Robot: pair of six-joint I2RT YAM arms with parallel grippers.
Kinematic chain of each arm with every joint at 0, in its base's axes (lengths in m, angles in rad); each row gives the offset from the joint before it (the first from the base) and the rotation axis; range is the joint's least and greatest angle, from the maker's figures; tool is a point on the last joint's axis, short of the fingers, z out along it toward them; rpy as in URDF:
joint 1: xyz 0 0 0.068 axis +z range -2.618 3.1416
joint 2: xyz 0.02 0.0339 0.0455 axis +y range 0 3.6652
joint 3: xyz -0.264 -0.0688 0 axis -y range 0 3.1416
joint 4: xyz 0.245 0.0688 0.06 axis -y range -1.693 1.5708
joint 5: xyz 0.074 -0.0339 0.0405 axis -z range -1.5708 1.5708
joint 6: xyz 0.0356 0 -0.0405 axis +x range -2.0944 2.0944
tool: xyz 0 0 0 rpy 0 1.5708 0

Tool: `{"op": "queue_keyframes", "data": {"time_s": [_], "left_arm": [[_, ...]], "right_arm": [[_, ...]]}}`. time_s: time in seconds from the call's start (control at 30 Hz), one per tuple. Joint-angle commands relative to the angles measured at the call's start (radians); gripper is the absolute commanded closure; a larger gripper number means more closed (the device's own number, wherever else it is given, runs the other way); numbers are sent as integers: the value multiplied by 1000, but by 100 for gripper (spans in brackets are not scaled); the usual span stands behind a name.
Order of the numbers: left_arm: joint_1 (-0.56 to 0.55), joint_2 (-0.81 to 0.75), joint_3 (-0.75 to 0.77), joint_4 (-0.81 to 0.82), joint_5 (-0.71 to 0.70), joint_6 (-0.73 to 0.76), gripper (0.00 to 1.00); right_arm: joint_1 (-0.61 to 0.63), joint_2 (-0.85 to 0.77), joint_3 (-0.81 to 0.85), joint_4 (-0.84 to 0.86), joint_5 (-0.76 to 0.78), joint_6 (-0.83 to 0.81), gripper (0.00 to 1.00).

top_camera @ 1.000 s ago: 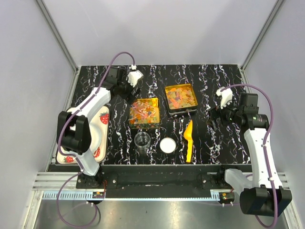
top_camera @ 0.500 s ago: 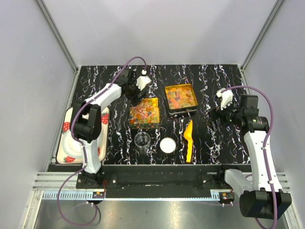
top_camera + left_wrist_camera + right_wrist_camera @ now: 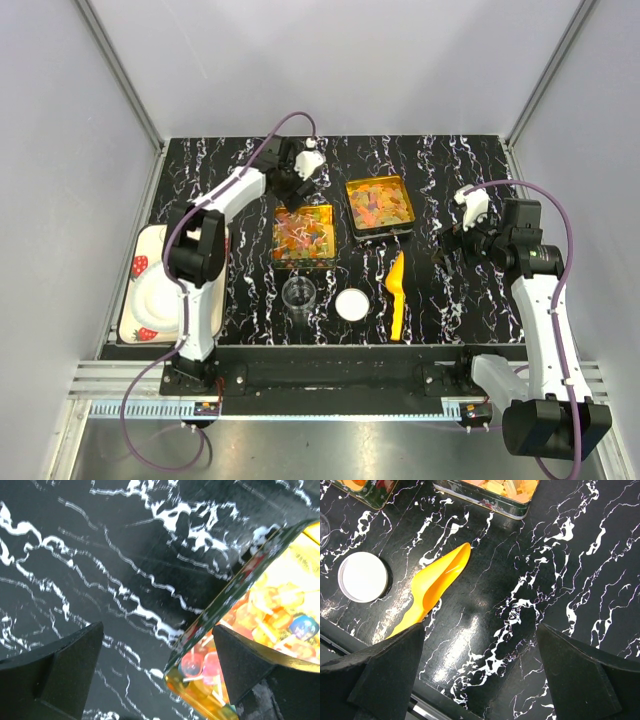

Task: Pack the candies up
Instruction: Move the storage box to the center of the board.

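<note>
The candies point(image 3: 303, 235) are small orange, red and yellow pieces filling a square gold tin point(image 3: 278, 262) at mid-table. More candies point(image 3: 379, 203) fill a second tin point(image 3: 350, 208) to its right. My left gripper point(image 3: 291, 196) hangs open over the first tin's far left corner. In the left wrist view that gripper point(image 3: 157, 635) straddles the tin's rim point(image 3: 235, 597), with candies point(image 3: 280, 612) beside one finger. My right gripper point(image 3: 446, 246) stands open over bare table right of the scoop, nothing between its fingers point(image 3: 390, 670).
A yellow-orange scoop point(image 3: 397, 294) point(image 3: 436, 586) lies in front of the right tin. A white round lid point(image 3: 351, 304) point(image 3: 362, 576) and a clear cup point(image 3: 299, 293) sit near the front. A strawberry-patterned plate point(image 3: 140, 300) rests at the left edge.
My left arm has swung right from the back-left of the table to the far corner of the left tin. The right arm has barely moved.
</note>
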Motion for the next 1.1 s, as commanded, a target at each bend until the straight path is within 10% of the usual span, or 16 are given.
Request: {"op": "queue_keyframes", "data": {"time_s": [0.0, 1.07], "left_arm": [[-26, 33, 67, 1, -5, -3, 1], [90, 335, 468, 72, -592, -178, 1]], "right_arm": [[1, -14, -5, 42, -5, 16, 0], [1, 50, -10, 102, 28, 39, 0]]}}
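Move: The storage box, the open tin full of lollipop candies, has its middle about 7 cm back from the left hand and 2 cm to its right, some 5 cm lower; its far wall near the far-left corner runs between the open fingers. The second candy box stands about 19 cm to the hand's right, roughly level with it, and the clear cup some 20 cm back and 1 cm right. From the right hand, the storage box is about 17 cm ahead and 28 cm left. The storage box is caught at its far wall by the left hand, one open finger inside over the candies and the other beyond the rim. The hand first edges 2 cm right while sinking nearly 3 cm, then drags the box forward and left, about 11 cm forward overall, turning some 30 degrees counter-clockwise and rising slightly as it gathers speed; the fingers stay wide open. ##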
